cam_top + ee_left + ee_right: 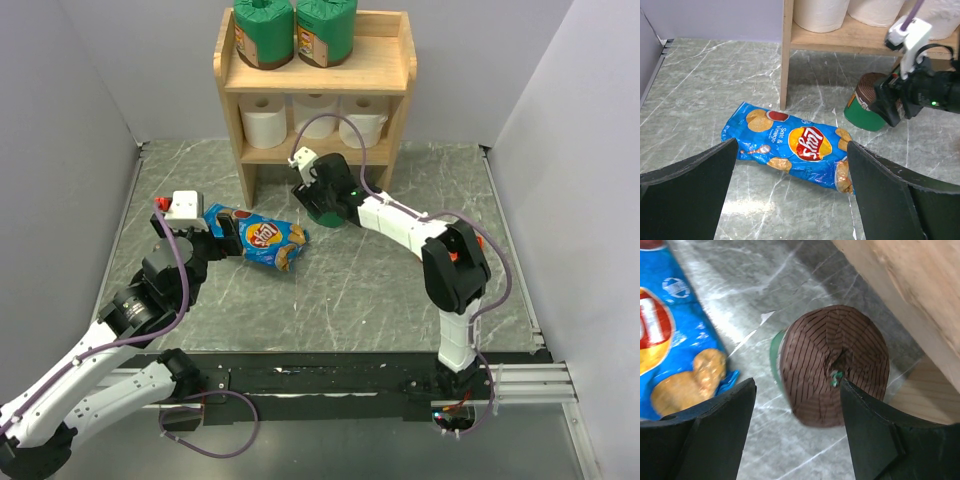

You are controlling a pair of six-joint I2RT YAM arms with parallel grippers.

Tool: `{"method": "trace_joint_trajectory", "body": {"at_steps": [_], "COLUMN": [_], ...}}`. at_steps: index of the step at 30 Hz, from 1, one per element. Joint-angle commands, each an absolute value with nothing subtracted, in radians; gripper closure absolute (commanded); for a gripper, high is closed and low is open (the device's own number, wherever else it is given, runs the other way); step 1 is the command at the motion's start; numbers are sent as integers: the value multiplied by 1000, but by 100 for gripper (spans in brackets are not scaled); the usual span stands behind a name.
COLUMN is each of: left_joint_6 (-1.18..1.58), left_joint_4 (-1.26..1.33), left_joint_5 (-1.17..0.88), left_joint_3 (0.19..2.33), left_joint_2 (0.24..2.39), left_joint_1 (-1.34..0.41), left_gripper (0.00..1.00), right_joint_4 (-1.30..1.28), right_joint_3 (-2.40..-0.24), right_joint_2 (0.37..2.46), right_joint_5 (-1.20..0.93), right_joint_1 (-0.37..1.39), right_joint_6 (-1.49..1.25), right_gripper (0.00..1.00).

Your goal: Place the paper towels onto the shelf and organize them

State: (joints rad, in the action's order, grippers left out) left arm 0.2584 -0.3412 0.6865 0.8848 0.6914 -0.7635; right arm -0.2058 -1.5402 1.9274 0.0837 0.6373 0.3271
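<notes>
The light-wood shelf (385, 62) stands at the back. Two green-wrapped paper towels (265, 30) sit on its top board and three white rolls (316, 120) fill the lower tier. A third green roll (832, 365) lies on the table by the shelf's leg (786, 60), its brown striped end facing my right wrist camera. My right gripper (797, 385) hovers over it, open, with the right finger overlapping the roll's edge and the left finger apart from it. My left gripper (792, 145) is wide open and holds nothing.
A blue chip bag (262, 238) lies flat on the marble table just ahead of my left gripper and to the left of the green roll. Grey walls (60, 120) close in both sides. A black rail (330, 378) runs along the near edge.
</notes>
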Motion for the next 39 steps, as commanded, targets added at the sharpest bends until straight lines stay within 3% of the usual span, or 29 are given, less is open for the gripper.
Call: {"method": "trace_joint_trajectory", "body": {"at_steps": [1,25,31,37,39], "left_joint_6": [259,258,256,258,258], "left_joint_4": [-305,-305,-302,-305,-307], "left_joint_5": [690,687,683,683,683], "left_joint_3": [885,885,884,885,884], "left_joint_2": [692,707,706,707,706], "left_joint_1": [-764,-759,-756,-753,-753], "left_gripper": [4,4,4,4,3], "right_joint_4": [-206,-242,-252,-248,-250], "right_joint_3": [-1594,-1697,-1649,-1609,-1595], "right_joint_2": [1963,2080,2054,2010,1993], "right_joint_5": [120,203,160,141,132], "right_joint_1": [646,647,646,647,647], "right_joint_6": [351,364,341,318,299], "right_gripper": [25,27,37,57,59]}}
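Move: The green-and-brown paper towel roll stands under the shelf, its middle some 5 cm ahead of the right hand, 2 cm to its right and about 9 cm below. The chips bag lies roughly 14 cm left of that hand and 3 cm nearer the base, 14 cm down; the foot of the shelf's right leg is about 6 cm ahead and 13 cm right. From the left hand the roll is some 24 cm ahead, 24 cm right. Right hand sinks about 3.5 cm and edges forward onto the roll's brown top, then pinches its wrapping. ##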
